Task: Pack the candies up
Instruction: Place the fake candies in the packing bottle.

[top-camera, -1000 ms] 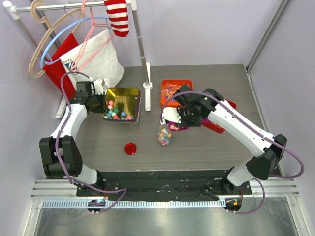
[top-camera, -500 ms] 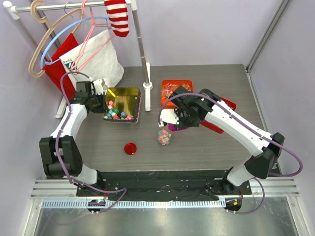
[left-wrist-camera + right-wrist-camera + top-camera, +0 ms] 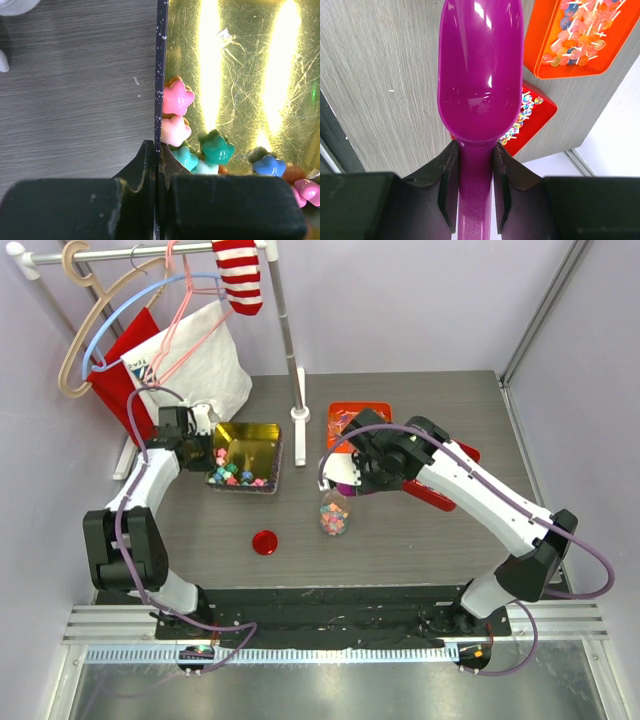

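Observation:
Pastel candies (image 3: pixel 177 100) lie heaped in the near part of a gold tin (image 3: pixel 250 440). My left gripper (image 3: pixel 159 160) is shut on the tin's thin dark side wall (image 3: pixel 161 60), at the tin's left edge in the top view, left gripper (image 3: pixel 205 447). A small clear jar (image 3: pixel 335 516) with mixed candies stands uncapped mid-table, and its red lid (image 3: pixel 264 541) lies to the left. My right gripper (image 3: pixel 475 165) is shut on the handle of a purple scoop (image 3: pixel 480 75). The scoop's bowl is empty and hangs just behind the jar, scoop (image 3: pixel 345 488).
An orange tin (image 3: pixel 542 55) of wrapped sweets and a red tin (image 3: pixel 540 117) sit behind and right of the scoop. A rack pole's white base (image 3: pixel 300 416) stands between the gold and orange tins. Hangers, a white bag (image 3: pixel 200 365) and a striped sock hang back left.
My right gripper has drawn the scoop back a little from over the jar toward the tins. The gold tin has shifted slightly left in my left gripper's hold.

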You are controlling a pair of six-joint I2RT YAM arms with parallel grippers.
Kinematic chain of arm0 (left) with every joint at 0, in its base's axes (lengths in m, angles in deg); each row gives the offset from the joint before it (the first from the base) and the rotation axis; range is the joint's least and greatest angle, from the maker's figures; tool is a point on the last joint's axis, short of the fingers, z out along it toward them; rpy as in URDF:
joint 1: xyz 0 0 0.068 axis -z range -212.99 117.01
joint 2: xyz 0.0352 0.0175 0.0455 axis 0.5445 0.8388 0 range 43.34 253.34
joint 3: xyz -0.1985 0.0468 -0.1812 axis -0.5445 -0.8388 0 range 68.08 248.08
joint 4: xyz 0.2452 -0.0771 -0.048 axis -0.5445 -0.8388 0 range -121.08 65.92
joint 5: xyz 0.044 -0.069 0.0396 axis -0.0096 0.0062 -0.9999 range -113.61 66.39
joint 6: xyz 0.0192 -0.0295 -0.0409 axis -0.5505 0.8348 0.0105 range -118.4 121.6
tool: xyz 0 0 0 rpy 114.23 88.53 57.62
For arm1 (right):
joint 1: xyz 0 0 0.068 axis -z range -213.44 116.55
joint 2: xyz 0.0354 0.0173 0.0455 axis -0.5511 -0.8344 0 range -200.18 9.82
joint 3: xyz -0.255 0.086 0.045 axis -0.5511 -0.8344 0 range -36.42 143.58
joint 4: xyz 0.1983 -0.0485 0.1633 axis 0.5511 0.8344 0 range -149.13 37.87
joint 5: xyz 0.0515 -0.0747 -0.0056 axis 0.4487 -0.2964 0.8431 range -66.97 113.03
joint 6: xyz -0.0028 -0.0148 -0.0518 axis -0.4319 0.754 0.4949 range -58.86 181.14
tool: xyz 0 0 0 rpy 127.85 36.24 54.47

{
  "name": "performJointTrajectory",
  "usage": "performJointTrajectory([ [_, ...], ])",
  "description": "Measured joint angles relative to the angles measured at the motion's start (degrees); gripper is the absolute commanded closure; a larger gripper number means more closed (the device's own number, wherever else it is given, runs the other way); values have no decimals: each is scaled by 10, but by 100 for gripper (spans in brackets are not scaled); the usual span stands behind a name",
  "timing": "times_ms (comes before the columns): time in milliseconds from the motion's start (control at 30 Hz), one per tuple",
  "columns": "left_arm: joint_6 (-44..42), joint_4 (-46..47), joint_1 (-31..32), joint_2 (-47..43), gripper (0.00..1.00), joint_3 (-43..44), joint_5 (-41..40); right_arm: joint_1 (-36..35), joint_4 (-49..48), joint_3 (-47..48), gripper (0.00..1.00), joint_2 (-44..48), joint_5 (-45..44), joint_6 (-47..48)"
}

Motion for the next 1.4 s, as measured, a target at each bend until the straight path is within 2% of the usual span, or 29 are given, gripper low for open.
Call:
performJointTrajectory([
  [233,-13,12,0,42,100,-9,-34,36,-15,44,99,-1,31,-1],
  [533,-16,29,13,80,100,-28,-63,54,-61,48,99,-17,94,-27],
  [1033,-25,40,29,123,99,-31,-94,57,-234,-48,99,-13,139,-97],
  [1167,-26,40,29,123,85,-31,-94,57,-268,-68,99,-5,149,-118],
  [1200,-27,39,29,123,74,-30,-94,57,-276,-72,99,-2,152,-122],
  [1267,-31,35,29,123,66,-25,-94,57,-293,-82,99,5,156,-132],
  [1300,-31,33,29,123,58,-21,-93,57,-303,-89,99,10,159,-138],
  [1400,-36,26,29,122,48,-8,-93,57,-325,-102,99,16,163,-153],
])
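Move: My left hand still holds the candy tray in the air by its left rim. The tray's middle is about 8 cm to the right, 1 cm ahead and 2 cm lower, with the red lid some 14 cm right, 17 cm back and 11 cm down. For my right hand, holding the emptied scoop, the tray is roughly 31 cm left, 8 cm ahead and 14 cm below. The bottle is about 10 cm left, 3 cm back and 17 cm below, and the orange box 5 cm left, 18 cm ahead and 21 cm below. I lower the tray about 9 cm almost straight down to the table with my left hand, then open those fingers nearly halfway around its rim and start to ease up. Meanwhile my right hand keeps its grip on the scoop, lifts a little off the bottle, then swings left and forward towards the tray, sinking back and rolling some 30 degrees so its left side rises. ##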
